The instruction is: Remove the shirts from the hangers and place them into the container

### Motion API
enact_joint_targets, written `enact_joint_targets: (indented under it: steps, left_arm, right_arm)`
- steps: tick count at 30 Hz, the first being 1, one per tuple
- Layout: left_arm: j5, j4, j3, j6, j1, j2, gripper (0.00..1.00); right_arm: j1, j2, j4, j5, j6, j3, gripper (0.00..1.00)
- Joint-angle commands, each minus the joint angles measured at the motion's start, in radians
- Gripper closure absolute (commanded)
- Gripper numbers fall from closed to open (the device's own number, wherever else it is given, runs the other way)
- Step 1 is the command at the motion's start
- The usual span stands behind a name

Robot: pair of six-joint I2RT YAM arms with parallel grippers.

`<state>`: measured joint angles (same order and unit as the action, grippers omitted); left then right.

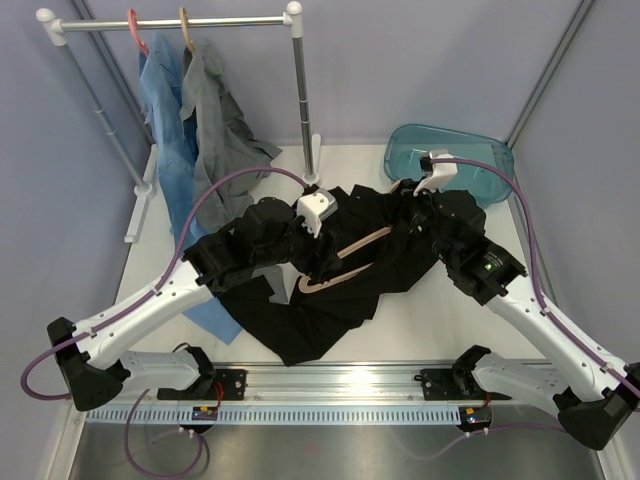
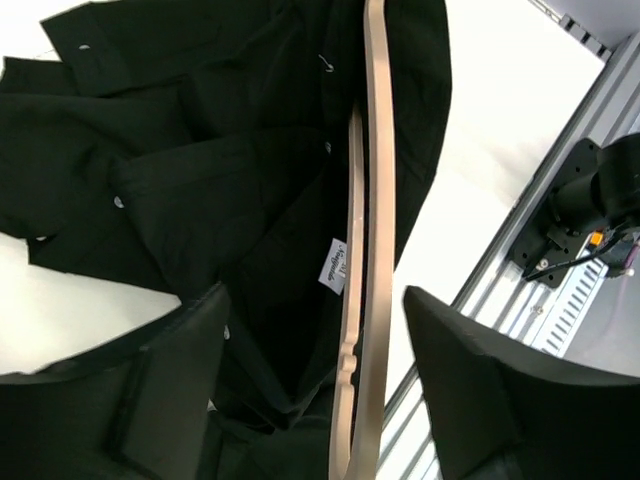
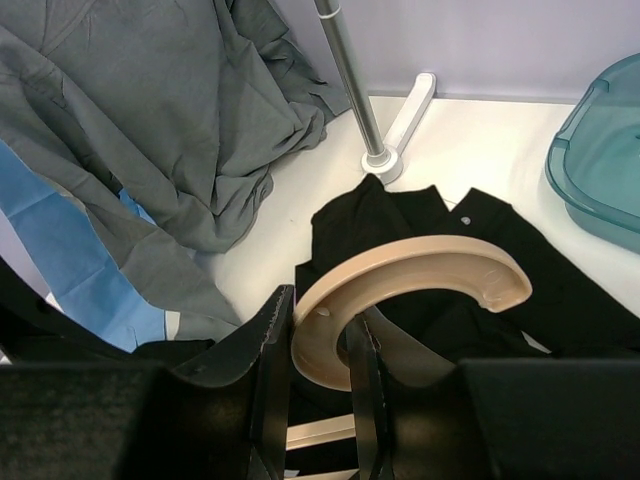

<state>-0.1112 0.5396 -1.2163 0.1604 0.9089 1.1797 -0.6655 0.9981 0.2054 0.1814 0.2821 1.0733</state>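
A black shirt (image 1: 310, 320) is held up above the table with a tan wooden hanger (image 1: 355, 245) still inside it. My right gripper (image 3: 318, 360) is shut on that hanger's curved hook (image 3: 420, 270), by the collar near the tub. My left gripper (image 2: 320, 380) hovers open over the shirt. The hanger's bar (image 2: 372, 250) runs between its fingers (image 2: 480, 390), touching neither. The black cloth (image 2: 200, 180) shows a white label. A light blue shirt (image 1: 160, 90) on a pink hanger (image 1: 135, 30) and a grey shirt (image 1: 215, 120) hang from the rail. The teal container (image 1: 455, 160) stands at the back right.
The white-and-metal rail (image 1: 220, 20) stands at the back left, its right post (image 3: 350, 80) and foot close to the black shirt's collar. The hanging blue shirt's tail trails onto the table at the left. A metal mounting rail (image 1: 330, 385) runs along the near edge.
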Motion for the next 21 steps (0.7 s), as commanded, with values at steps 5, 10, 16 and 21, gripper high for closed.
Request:
enact_joint_targets:
  steps: [5, 10, 16, 21]
  left_arm:
    - [-0.035, -0.032, -0.04, -0.01, 0.022, 0.021, 0.46]
    - [-0.016, -0.033, -0.032, -0.018, 0.025, 0.035, 0.87]
    - [0.014, -0.033, -0.035, -0.032, 0.025, 0.028, 1.0]
    - [0.041, -0.033, -0.019, -0.042, 0.025, 0.003, 1.0]
  right_arm:
    - [0.0, 0.005, -0.074, -0.022, -0.02, 0.057, 1.0]
    - [0.0, 0.007, -0.074, -0.025, -0.015, 0.056, 1.0]
    - [0.001, -0.009, -0.055, -0.036, 0.002, 0.054, 0.92]
    - [0.0, -0.079, 0.02, -0.022, 0.025, 0.048, 0.32]
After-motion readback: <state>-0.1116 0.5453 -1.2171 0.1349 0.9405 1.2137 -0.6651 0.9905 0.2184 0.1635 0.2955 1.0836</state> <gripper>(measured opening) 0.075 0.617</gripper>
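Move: My left hand is open around the bare hanger bar near the hanger's free end, with the bar some 2 cm to the right, 1 cm back and 1 cm below. My right hand already holds the hanger neck, about 9 cm ahead, 13 cm right and 6 cm above my left hand. The black shirt's middle lies roughly 6 cm ahead, 3 cm right and 20 cm below my left hand. From my right hand, the container is about 25 cm ahead, 19 cm right and 23 cm below. I close my left fingers around the bare bar near the hanger's free end, easing that hand a good 1 cm right and about 1 cm down, with a slight draw back, until the pads pinch the wood. My right hand stays almost in place at the neck, keeping its hold until the left grip is made, then opens its fingers and lets go of the hanger. ##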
